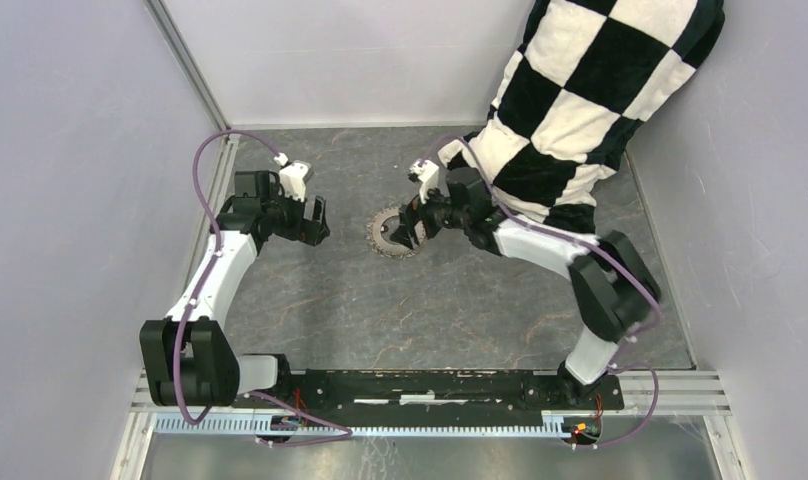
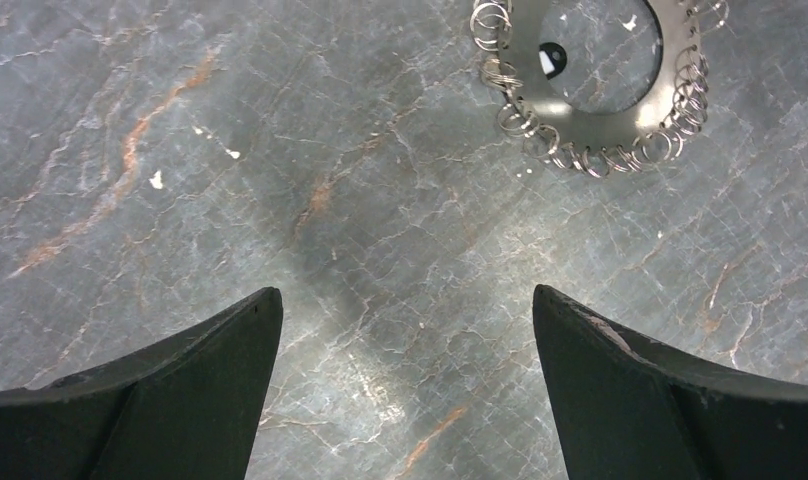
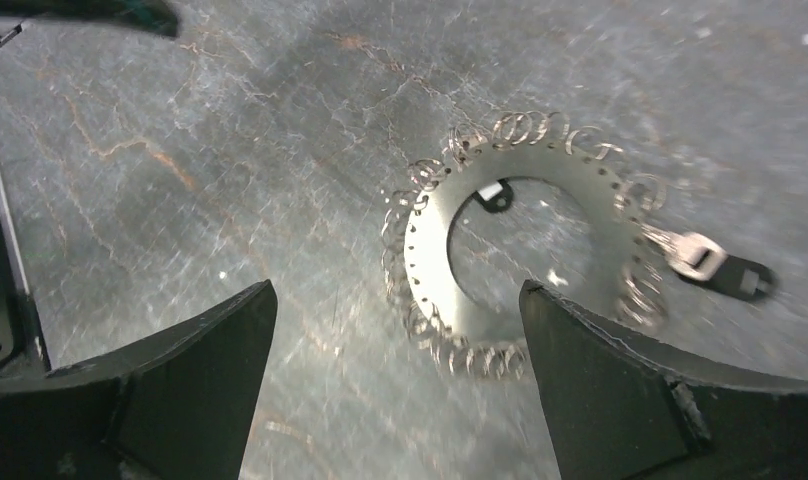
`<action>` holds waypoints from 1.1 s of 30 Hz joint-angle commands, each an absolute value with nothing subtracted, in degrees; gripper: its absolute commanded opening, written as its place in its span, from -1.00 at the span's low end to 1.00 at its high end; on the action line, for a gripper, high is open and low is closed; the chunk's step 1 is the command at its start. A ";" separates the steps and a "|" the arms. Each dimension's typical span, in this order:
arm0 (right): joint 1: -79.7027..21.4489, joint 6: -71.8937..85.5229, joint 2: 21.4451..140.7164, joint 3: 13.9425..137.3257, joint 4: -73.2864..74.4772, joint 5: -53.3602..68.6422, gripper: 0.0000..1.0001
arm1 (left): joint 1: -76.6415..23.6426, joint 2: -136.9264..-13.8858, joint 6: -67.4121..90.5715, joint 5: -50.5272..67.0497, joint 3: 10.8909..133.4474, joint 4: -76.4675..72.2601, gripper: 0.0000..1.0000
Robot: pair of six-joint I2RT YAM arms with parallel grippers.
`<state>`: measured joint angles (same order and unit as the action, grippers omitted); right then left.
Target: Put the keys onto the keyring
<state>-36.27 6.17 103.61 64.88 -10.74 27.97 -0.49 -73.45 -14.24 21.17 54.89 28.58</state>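
The keyring lies flat mid-table: a flat metal ring with a hollow centre, its rim hung with small wire loops. One key, with a black head and silvery blade, lies at its right rim, the blade touching the loops; blur hides whether it is hooked on. A second small black piece sits at the inner edge of the hollow, and it also shows in the left wrist view. My right gripper hovers open over the ring's near edge. My left gripper is open over bare table, with the keyring ahead to the right.
A black-and-white checkered cloth or cushion lies at the far right of the table. Grey walls close in both sides and the back. The arms' base rail runs along the near edge.
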 commanded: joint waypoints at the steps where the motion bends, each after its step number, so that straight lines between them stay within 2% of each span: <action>1: -36.31 -1.83 86.71 55.22 -9.84 16.94 0.96 | 3.89 -72.78 -16.13 24.64 57.09 24.68 1.00; 6: -34.91 -3.03 68.27 36.01 -14.08 -8.45 0.96 | 12.77 -77.10 -13.32 32.06 61.11 22.53 1.00; 9: -32.76 -1.90 61.59 25.70 -20.07 -28.85 0.96 | 14.12 -75.58 -11.42 31.57 52.66 11.74 1.00; 12: -30.47 -6.05 56.27 16.40 -28.96 -38.98 0.96 | 14.22 -72.77 -7.84 30.90 41.89 -2.38 1.00; 16: -24.47 -7.58 54.09 9.25 -36.20 -41.52 0.96 | 14.22 -70.15 -4.67 29.70 29.66 -22.32 1.00; 19: -19.59 -5.35 55.74 6.92 -39.92 -38.79 0.96 | 14.16 -71.06 -3.25 30.44 23.34 -33.78 1.00; 25: -12.80 -5.43 62.82 1.04 -56.49 -33.46 0.96 | 14.18 -77.17 2.80 28.89 15.11 -56.45 1.00; 29: -11.16 -7.33 68.69 0.28 -63.75 -33.97 0.96 | 14.16 -80.75 6.59 27.79 11.48 -67.47 1.00; 33: -10.06 -7.46 72.88 -3.62 -73.03 -34.38 0.96 | 12.93 -87.09 8.04 26.57 6.71 -85.48 1.00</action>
<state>-10.96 -6.52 70.37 0.97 -57.63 -34.46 13.87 -82.26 3.36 28.99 10.26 -60.90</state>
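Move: The keyring lies flat on the table, about 7 cm ahead, 3 cm left and 11 cm below the right hand. One key with a black head sticks out beyond the ring, some 14 cm ahead and 3 cm right of that hand; another black-headed key shows inside the ring, roughly 8 cm ahead and 6 cm left. From the left hand the keyring is about 7 cm ahead, 18 cm right and 13 cm below. Right hand, open, sweeps about 40 cm right, turning clockwise, away from the keyring; left swings left, then sinks. ##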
